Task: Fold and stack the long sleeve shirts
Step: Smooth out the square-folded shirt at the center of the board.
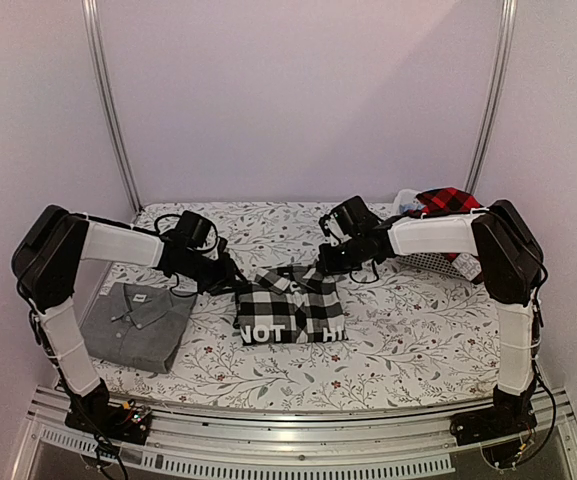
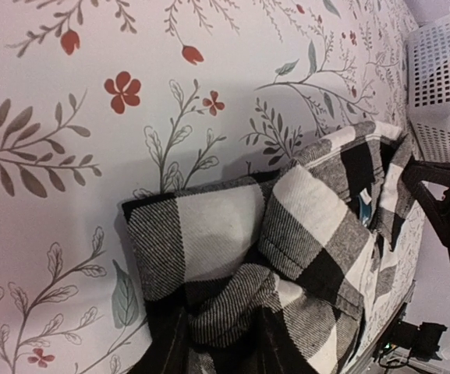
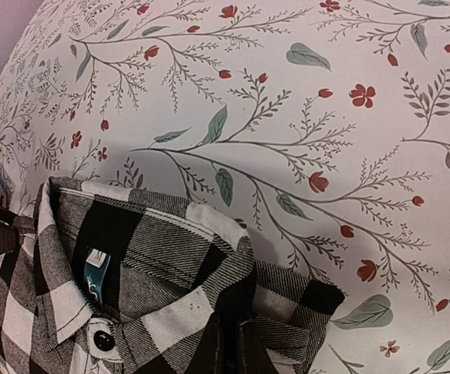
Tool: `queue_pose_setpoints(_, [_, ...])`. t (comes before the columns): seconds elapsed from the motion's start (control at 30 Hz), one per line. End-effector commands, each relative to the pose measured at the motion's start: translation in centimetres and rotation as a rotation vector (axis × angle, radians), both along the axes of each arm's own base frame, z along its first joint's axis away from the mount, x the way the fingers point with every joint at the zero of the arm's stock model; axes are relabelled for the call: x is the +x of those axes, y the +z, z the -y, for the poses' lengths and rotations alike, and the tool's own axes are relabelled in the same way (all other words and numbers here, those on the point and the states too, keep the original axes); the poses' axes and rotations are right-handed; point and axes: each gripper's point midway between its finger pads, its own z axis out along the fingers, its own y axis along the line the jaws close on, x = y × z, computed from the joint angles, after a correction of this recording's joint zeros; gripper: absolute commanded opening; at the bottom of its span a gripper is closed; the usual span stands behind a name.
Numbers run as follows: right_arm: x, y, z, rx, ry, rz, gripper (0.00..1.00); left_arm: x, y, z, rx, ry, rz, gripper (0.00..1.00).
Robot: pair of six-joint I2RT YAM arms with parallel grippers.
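Note:
The black-and-white check shirt (image 1: 293, 305) lies folded in the middle of the table, with its white lettering toward the near edge. My left gripper (image 1: 236, 282) is at its far left corner. In the left wrist view the left gripper (image 2: 223, 331) is closing on a bunched fold of the check shirt (image 2: 201, 241). My right gripper (image 1: 323, 268) is at the collar end. In the right wrist view the right gripper (image 3: 232, 335) is shut on the check shirt (image 3: 147, 257) beside the collar. A grey shirt (image 1: 138, 320) lies folded at the left. A red-and-black shirt (image 1: 448, 200) sits in the basket.
A white plastic basket (image 1: 438, 262) stands at the back right, behind the right arm, and shows as the basket (image 2: 435, 86) in the left wrist view. A floral cloth (image 1: 398, 340) covers the table. Metal rails run along the near edge.

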Motion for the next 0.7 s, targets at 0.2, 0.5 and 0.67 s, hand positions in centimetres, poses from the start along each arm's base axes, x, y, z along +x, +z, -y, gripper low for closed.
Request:
queue_pose_setpoints(0.2, [0.7,2.2,0.0,0.014,-0.009,0.041,0.02,0.6,1.7,1.4,-0.026,-0.044,0.06,0.0])
queue_pose_setpoints(0.5, [1.2,5.2,1.1,0.026,-0.066,0.122,0.0,1.9,4.5,0.1,0.025,-0.031,0.185,0.0])
queue_pose_setpoints(0.67, [1.5,4.6,1.0,0.026,-0.073,0.12,0.0,3.0,2.7,-0.8,0.054,-0.026,0.194,0.0])
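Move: The left hand is at the left part of the square-folded shirt's collar end; the shirt's middle lies about 9 cm to its right and 5 cm back, 1 cm lower. The right hand already pinches cloth by the collar's right side, the shirt's middle some 6 cm to its left, 8 cm back and 2 cm below. The grey folded shirt is about 22 cm left of the left hand and 9 cm back; the laundry basket is roughly 27 cm right of the right hand and 9 cm farther out. The left fingers, part open on the cloth left of the collar, close fully and pinch a fold there while the hand hardly shifts, and the right hand waits with its grip kept on the other side. Then both go up, speeding up as they rise and drawing the collar end of the square-folded shirt off the board, the left about 3 cm and slightly forward with its fingertips tilting forward some 10 degrees, the right about 3.5 cm nearly straight up. ##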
